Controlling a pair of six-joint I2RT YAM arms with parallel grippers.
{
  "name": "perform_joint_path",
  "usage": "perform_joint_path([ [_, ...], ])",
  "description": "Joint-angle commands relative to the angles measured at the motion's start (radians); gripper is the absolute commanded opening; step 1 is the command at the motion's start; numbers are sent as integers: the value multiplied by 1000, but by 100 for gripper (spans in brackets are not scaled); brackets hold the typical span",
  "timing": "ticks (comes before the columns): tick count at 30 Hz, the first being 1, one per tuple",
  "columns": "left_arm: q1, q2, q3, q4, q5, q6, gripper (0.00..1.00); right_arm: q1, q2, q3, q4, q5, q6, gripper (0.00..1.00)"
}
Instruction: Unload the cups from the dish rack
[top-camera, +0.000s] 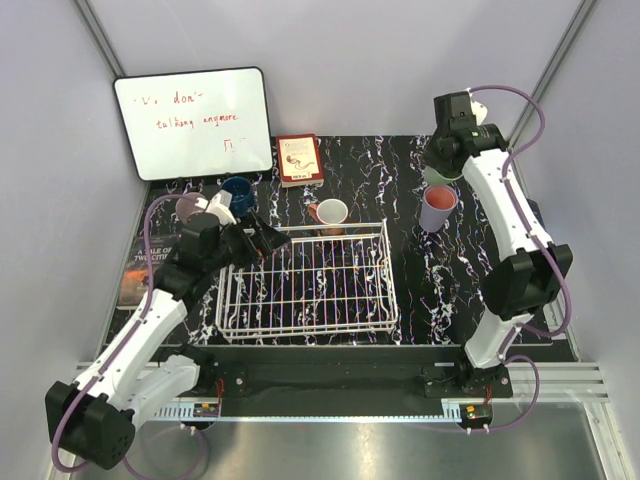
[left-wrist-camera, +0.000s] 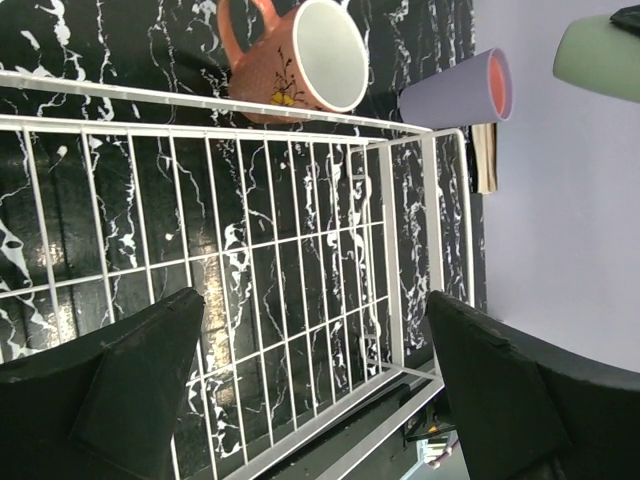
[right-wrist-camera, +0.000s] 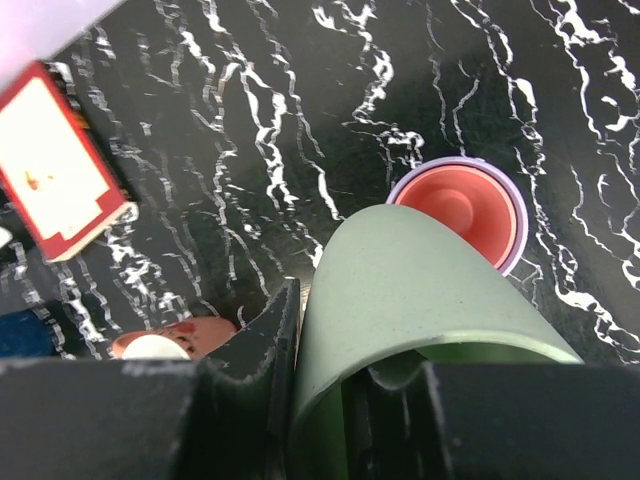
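The white wire dish rack (top-camera: 310, 282) sits mid-table with no cups in it; its grid fills the left wrist view (left-wrist-camera: 300, 230). My left gripper (top-camera: 262, 238) is open and empty over the rack's back left corner, seen also in the left wrist view (left-wrist-camera: 315, 390). My right gripper (top-camera: 446, 160) is shut on the light green cup (right-wrist-camera: 420, 290), one finger inside the rim, above the table at the back right. The lavender cup (top-camera: 438, 207) stands under it (right-wrist-camera: 458, 208). The terracotta cup (top-camera: 330, 213) stands just behind the rack. The dark blue cup (top-camera: 238, 190) and a mauve cup (top-camera: 188, 208) stand at the back left.
A whiteboard (top-camera: 195, 122) leans on the back wall at left. A red book (top-camera: 299, 158) lies behind the rack, and another book (top-camera: 135, 265) lies at the table's left edge. Grey walls close in both sides.
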Motion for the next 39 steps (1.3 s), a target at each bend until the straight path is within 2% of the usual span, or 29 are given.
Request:
perform_joint_path([
  [1,0,16,5,13,-20,33,97,2,60,57,-66,43,-2,0],
  [9,0,49,2,10,-14,40,97,1,140,60,-62,72,-16,0],
  [22,2,74,20,-12,-32,62,97,-39,155,20,-13,81,-21,0],
  [34,0,98,28,-21,-37,66,97,-78,218,-44,42,-26,-29,0],
  [37,0,102,28,-22,-34,68,97,-76,230,-37,49,-46,-33,13],
  [38,2,105,29,-22,-34,68,97,-76,232,-35,50,-48,-39,23],
  [39,0,103,29,-22,-36,69,97,-76,230,-31,52,-49,-39,27],
])
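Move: The right hand still grips the green cup by its rim. The purple cup, with the red cup nested inside, stands about 4 cm ahead of that hand, 3 cm to its right and 23 cm below. At a similar depth below, the orange mug is about 3 cm ahead and 20 cm left; the empty dish rack's middle is some 14 cm back and 25 cm left. From the left hand, the purple cup lies about 21 cm ahead, 33 cm right and 17 cm down. The right hand brings the green cup's base into the mouth of the red and purple cups, still pinching its rim: about 7 cm nearly straight down, a pause in the descent while it shifts a few centimetres right, then some 5 cm lower. Its fingers tip about 15 degrees further downward. The open left hand sinks about 4 cm over the rack. ##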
